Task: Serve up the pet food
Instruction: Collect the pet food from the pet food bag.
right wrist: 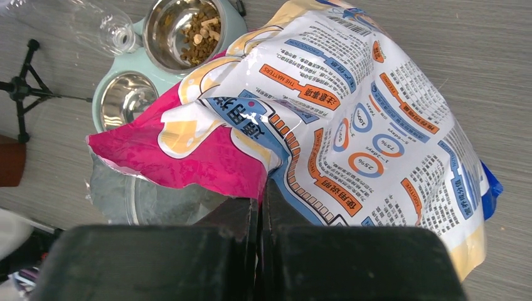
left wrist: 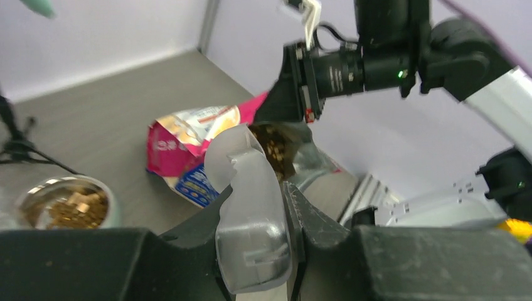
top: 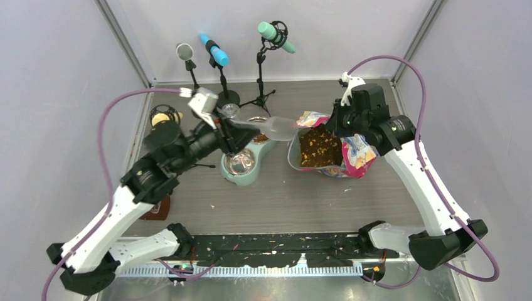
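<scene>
Brown pet food [top: 319, 148] fills the open pink, white and blue bag [top: 355, 157] right of centre. My right gripper [top: 337, 125] is shut on the bag's torn top edge [right wrist: 207, 166], jaws pressed together [right wrist: 260, 191]. More pet food [right wrist: 199, 28] lies in the far steel bowl of the mint-green feeder [top: 252, 175]; the near bowl [top: 240, 163] is bare. My left gripper [top: 232, 130] is shut on the handle of a clear scoop [left wrist: 251, 213]. The scoop's cup [top: 280, 128] hangs between feeder and bag and looks empty. In the left wrist view the bag's mouth [left wrist: 276, 147] lies just beyond the scoop.
Three microphones on stands [top: 214, 50] line the back of the table, with a tripod base [top: 258, 100] behind the feeder. Another mic [top: 164, 117] and a brown block [top: 157, 210] sit at the left. Small crumbs dot the grey tabletop [top: 282, 200].
</scene>
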`<state>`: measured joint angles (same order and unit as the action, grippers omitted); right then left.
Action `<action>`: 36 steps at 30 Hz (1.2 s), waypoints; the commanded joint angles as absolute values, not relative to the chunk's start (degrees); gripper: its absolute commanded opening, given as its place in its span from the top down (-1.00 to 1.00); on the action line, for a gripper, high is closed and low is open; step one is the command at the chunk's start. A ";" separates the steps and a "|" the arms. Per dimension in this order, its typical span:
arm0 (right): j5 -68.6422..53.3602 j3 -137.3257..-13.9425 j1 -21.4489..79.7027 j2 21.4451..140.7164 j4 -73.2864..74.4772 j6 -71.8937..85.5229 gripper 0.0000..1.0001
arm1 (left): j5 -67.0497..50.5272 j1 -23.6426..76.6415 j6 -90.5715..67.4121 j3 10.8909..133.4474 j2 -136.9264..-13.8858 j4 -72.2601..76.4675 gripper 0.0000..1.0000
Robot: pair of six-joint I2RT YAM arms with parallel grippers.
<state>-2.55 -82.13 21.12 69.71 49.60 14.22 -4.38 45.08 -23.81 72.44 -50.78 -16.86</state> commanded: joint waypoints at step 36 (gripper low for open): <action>20.15 -75.08 43.06 69.79 37.32 16.02 0.90 | 27.37 50.01 -44.58 52.90 -69.88 6.24 1.00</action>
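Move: The pet food in the open bag lies about 11 cm ahead of the left hand, which holds the empty scoop, some 20 cm to its right and roughly 30 cm below. Around 40 cm below that hand, the kibble bowl is about 21 cm ahead and 2 cm right, and the empty bowl about 12 cm ahead and 5 cm left. For the right hand, already pinching the bag's upper edge, the pet food is about 1 cm ahead, 4 cm left and 14 cm below. The left hand carries the scoop down about 19 cm towards the bag mouth, first swinging some 12 cm right, then curving forward about 9 cm and easing back left near the end, while the wrist tips down some 25 degrees and the fingers keep the handle, so that the scoop's head goes in under the bag's upper flap. Meanwhile the right hand keeps its pinch on that edge and brings the mouth to meet the scoop, drawing back about 3 cm, then going left some 5 cm and sinking slightly as its left side rolls down. ##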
